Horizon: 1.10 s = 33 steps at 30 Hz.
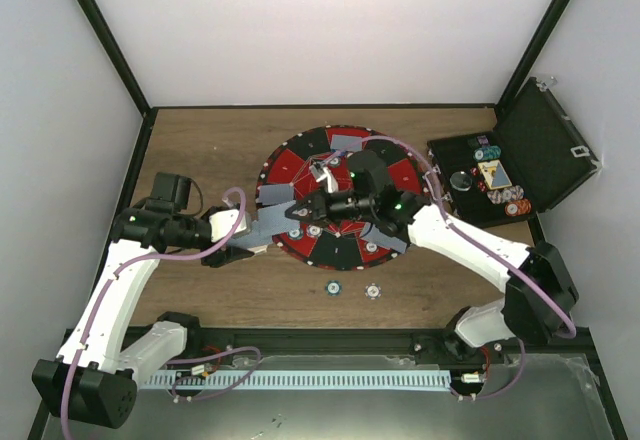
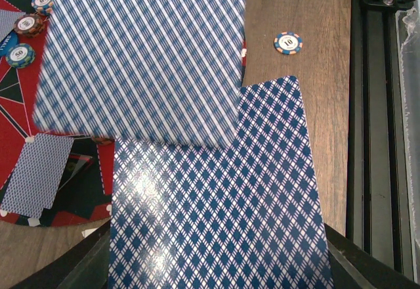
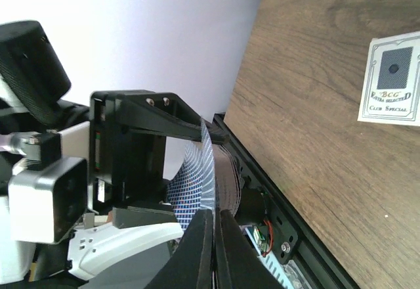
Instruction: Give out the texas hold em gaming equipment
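Note:
My left gripper holds a deck of blue-backed cards at the mat's left front edge; its jaws show at the bottom corners of the left wrist view. My right gripper is shut on the edge of the top card, which it holds partly off the deck. In the right wrist view its fingers pinch that bent card. Striped chips and a face-down card lie on the mat. Two chips lie on the wood in front.
The round red-and-black mat lies at the table's centre with cards on its rim. The open black case at the right holds chips. A face-up white card lies on the wood.

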Each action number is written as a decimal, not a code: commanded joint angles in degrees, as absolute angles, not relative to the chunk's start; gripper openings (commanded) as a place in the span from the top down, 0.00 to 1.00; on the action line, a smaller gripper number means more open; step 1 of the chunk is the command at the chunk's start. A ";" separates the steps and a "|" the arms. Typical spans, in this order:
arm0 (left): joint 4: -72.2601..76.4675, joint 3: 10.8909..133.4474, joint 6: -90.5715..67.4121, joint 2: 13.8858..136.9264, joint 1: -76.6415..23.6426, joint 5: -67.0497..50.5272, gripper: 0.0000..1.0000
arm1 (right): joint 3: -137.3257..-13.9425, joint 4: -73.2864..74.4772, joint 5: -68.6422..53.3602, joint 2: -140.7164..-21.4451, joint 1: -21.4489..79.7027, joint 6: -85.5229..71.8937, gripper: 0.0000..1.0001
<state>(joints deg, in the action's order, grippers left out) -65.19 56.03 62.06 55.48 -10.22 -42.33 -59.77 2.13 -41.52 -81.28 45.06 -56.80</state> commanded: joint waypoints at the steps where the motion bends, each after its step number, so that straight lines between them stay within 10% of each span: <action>1: -64.32 57.03 63.72 54.67 -10.18 -44.34 0.91 | -60.65 7.05 -44.09 -78.48 41.03 -52.67 0.99; 9: -64.86 57.07 63.51 54.67 -10.15 -44.16 0.91 | -70.16 26.12 -40.38 -83.11 30.28 -35.17 0.99; 18: -65.41 57.96 62.57 54.65 -10.18 -44.07 0.91 | -91.20 36.27 4.74 -101.58 34.66 -11.62 0.99; 25: -65.52 57.87 62.37 54.16 -10.19 -43.47 0.91 | -91.50 17.67 40.97 -113.58 45.67 20.44 0.99; 33: -66.08 57.91 62.63 53.37 -10.20 -42.49 0.91 | -85.14 -2.94 46.31 -121.71 47.37 38.03 0.99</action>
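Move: The right hand already holds a playing card clear of the deck; the seat card by the blue small-blind button lies about 36 cm ahead, 14 cm to its right and 24 cm below. Short of it stand the green 50 chip, 31 cm ahead and 10 cm right, and the brown chips, 32 cm ahead and 15 cm right. The left seat's cards lie 20 cm ahead, 7 cm left. From the left hand, the seat card lies some 40 cm ahead, 25 cm right. Right hand carries its pinched card about 22 cm forward, descending 14 cm, swinging fingers forward-down towards the small-blind seat. ##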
